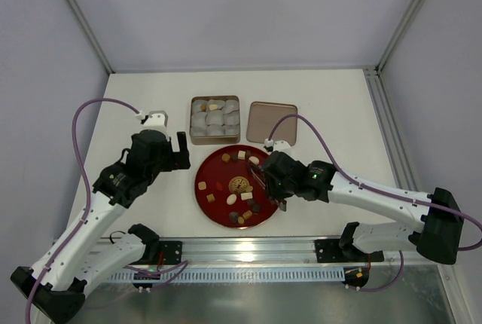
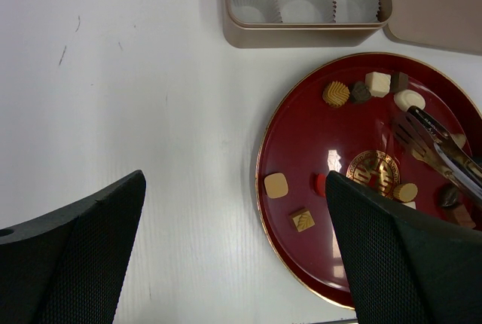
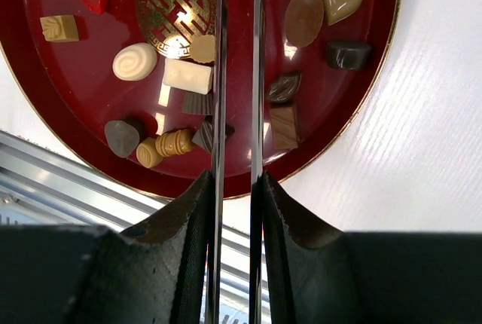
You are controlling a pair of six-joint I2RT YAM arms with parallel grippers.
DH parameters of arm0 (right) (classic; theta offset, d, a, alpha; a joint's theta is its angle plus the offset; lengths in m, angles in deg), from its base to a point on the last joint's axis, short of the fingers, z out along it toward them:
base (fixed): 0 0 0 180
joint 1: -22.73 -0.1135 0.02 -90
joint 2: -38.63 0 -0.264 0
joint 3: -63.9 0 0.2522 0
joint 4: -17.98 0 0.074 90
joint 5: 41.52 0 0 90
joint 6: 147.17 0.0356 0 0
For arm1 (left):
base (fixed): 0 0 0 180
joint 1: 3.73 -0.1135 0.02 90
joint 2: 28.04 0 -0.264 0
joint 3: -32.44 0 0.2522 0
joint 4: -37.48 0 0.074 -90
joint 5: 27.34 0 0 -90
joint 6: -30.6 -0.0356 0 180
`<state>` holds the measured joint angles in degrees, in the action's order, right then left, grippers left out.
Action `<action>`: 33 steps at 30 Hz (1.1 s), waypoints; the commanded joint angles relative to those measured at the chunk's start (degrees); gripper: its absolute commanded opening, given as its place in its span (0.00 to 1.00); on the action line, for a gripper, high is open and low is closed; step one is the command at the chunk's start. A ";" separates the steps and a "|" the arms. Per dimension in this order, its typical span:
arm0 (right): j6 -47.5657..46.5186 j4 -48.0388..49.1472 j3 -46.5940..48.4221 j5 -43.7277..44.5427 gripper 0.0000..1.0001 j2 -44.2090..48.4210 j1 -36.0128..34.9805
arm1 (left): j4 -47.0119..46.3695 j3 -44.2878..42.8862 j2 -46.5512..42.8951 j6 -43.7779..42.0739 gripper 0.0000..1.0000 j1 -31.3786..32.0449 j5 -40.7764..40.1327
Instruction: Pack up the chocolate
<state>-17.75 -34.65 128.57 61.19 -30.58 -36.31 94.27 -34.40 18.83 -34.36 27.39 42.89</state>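
Note:
Several chocolate pieces (image 1: 242, 203) in dark brown, tan, cream and red lie scattered on the red plate (image 1: 199, 188). My right gripper (image 1: 269, 181) hovers over the plate's right half, shut on a pair of metal tongs (image 3: 219, 75). The tongs' two arms run between its fingers (image 3: 188, 211), and their tips (image 2: 410, 124) hang above the plate near a cream oval sweet (image 2: 409, 99). My left gripper (image 2: 235, 181) stands wide open and empty over the white table, just left of the plate's rim (image 2: 263, 188).
A gold tin (image 1: 215, 119) lined with white paper cups sits behind the plate, with a few sweets in its far row (image 1: 213, 105). Its lid (image 1: 272, 122) lies to the right. A metal rail (image 1: 248, 252) runs along the near table edge.

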 commanded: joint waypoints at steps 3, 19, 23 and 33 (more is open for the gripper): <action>-0.31 -1.20 4.28 0.65 0.27 3.03 -0.28 | -2.33 0.08 -0.73 -0.25 1.00 0.00 -0.45; -6.36 -2.70 15.95 0.92 0.26 -0.48 1.38 | -2.33 0.08 -1.17 -0.16 1.00 0.00 -0.62; -10.58 0.89 21.84 -2.77 0.26 -5.92 6.21 | -2.33 0.08 -1.17 -0.16 1.00 0.00 -0.45; -18.41 2.57 39.95 -5.24 0.26 -25.17 15.54 | -2.16 0.17 -1.43 -0.16 1.00 0.00 -0.53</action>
<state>-32.31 -34.52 163.06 57.06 -52.72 -22.13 94.24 -34.40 18.26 -34.38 27.39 42.87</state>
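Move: The right hand already squeezes the tongs shut on a dark chocolate, some 10 cm ahead, 6 cm left and 8 cm below it. The box it goes to is centred about 27 cm ahead and 18 cm left, 6 cm below; the brown lid lies about 26 cm ahead and 1 cm right, the red plate's centre 4 cm ahead and 9 cm left. From the left hand, the box is about 20 cm ahead, 11 cm right and 16 cm below. Keeping its squeeze on the tongs, with the dark chocolate still pinched in their tips, the right hand first lifts nearly straight up about 4 cm off the plate. It then sweeps forward about 15 cm, with some 5 cm to the left, still climbing to about 10 cm, towards the box. The wrist tips up by roughly 10 degrees on the way. ##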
